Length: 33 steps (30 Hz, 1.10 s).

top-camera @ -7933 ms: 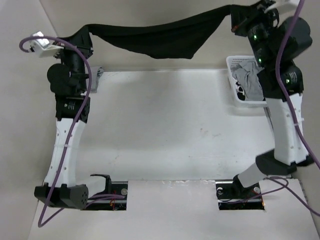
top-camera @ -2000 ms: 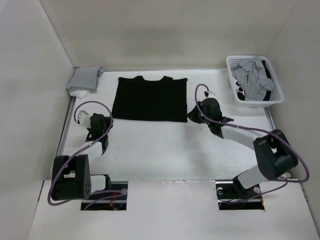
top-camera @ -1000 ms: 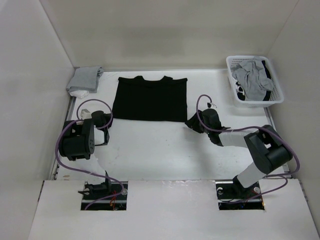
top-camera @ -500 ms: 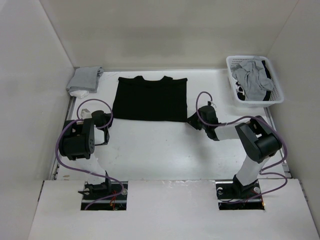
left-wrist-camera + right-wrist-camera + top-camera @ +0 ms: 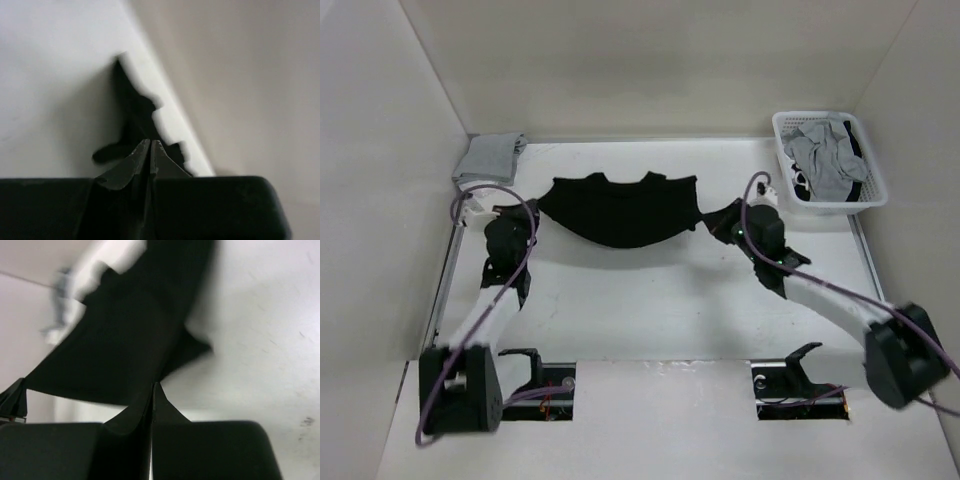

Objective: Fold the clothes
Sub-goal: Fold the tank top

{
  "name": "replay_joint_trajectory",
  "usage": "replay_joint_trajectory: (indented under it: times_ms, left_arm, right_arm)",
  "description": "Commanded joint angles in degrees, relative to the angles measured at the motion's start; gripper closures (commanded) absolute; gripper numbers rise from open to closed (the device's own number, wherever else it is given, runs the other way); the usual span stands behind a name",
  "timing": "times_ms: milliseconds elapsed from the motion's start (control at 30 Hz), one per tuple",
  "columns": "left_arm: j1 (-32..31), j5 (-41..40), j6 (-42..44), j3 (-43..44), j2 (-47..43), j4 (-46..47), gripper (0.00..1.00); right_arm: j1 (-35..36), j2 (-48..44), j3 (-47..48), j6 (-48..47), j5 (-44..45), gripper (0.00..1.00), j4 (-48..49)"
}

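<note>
The clothes (image 5: pixel 620 212), a black tank top, hang over the far half of the table, stretched between both arms, and their middle sags in a curve. The neck edge points to the back wall. My left gripper (image 5: pixel 517 213) is shut on the left corner. In the left wrist view the jaws (image 5: pixel 150 142) are pressed together and black fabric (image 5: pixel 131 112) runs out from the tips. My right gripper (image 5: pixel 728 222) is shut on the right corner. In the right wrist view the shut tips (image 5: pixel 153 385) pinch the cloth (image 5: pixel 125 340), which fans out to the left.
A white basket (image 5: pixel 832 206) with light grey garments (image 5: pixel 825 155) stands at the back right. A small grey-and-white cloth stack (image 5: pixel 488 158) lies in the back left corner. Walls close in the table at the back and on both sides.
The tank top lay flat on the table before. The right gripper has shut on its corner. Both arms have lifted the corners up and outward, so the cloth now hangs between them.
</note>
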Motion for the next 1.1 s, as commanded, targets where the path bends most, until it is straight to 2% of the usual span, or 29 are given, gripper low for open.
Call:
replay_joint_trajectory:
  times_ms: [0,100,233,400,533,600,700,833,967,1067]
  left_arm:
    - [-0.79,-1.48,4.32,1.92,-17.76,-9.28,1.00]
    - [-1.31,-1.92,6.61,5.34,-32.53,-20.08,1.00]
    - [-3.68,-1.83,8.63,11.67,-44.41,-32.22,1.00]
    - [-6.67,-1.75,9.95,16.25,-50.14,-41.73,1.00]
    - [-6.94,-1.48,10.22,14.59,-49.10,-43.33,1.00]
    - [-6.85,-1.83,10.39,12.57,-45.78,-41.93,1.00]
    - [-6.33,-1.39,9.08,8.88,-37.61,-35.61,1.00]
    - [-5.98,-2.10,6.88,7.99,-22.07,-24.63,1.00]
    - [-5.80,-3.24,5.82,14.38,-1.42,-14.51,1.00]
    - [-5.97,-2.36,6.17,24.30,13.09,-12.91,1.00]
  right_arm:
    - [3.94,-16.29,1.15,-7.02,6.98,1.00,-8.81]
    - [7.98,-29.57,4.92,-10.37,11.82,1.00,-20.06]
    - [14.48,-40.93,11.95,-12.92,18.93,1.00,-32.99]
    - [24.41,-46.57,17.06,-12.49,26.32,0.99,-42.50]
    - [26.36,-45.44,15.93,-12.05,26.95,0.98,-42.87]
    - [22.69,-42.29,14.43,-12.13,24.07,0.98,-41.47]
    - [12.34,-35.00,11.01,-12.05,13.02,0.98,-34.36]
    - [-1.30,-19.37,9.41,-10.29,-0.80,0.98,-21.71]
    - [-8.52,-1.26,16.07,-9.50,-5.83,0.98,-14.75]
    - [-12.47,11.75,26.08,-9.58,-8.20,0.98,-14.47]
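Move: The doubled tank top is already pinched by both hands at the corners of its near edge, some 12 cm over the table. Its middle lies about 20 cm right of the left hand, 20 cm left of the right hand, roughly 8 cm ahead and 6 cm lower. The grey pile is about 22 cm ahead and 13 cm left of the left hand; the white basket is some 21 cm ahead and 31 cm right of the right hand. The tank top is flung by its held edge: both hands whip it up about 25 cm and back about 16 cm together, fingertips tilting upward some 30 degrees. They then turn around and swing forward and down to near their starting distance and height, tips dipping again, both ending some 5 cm farther right. Both grips stay shut. ##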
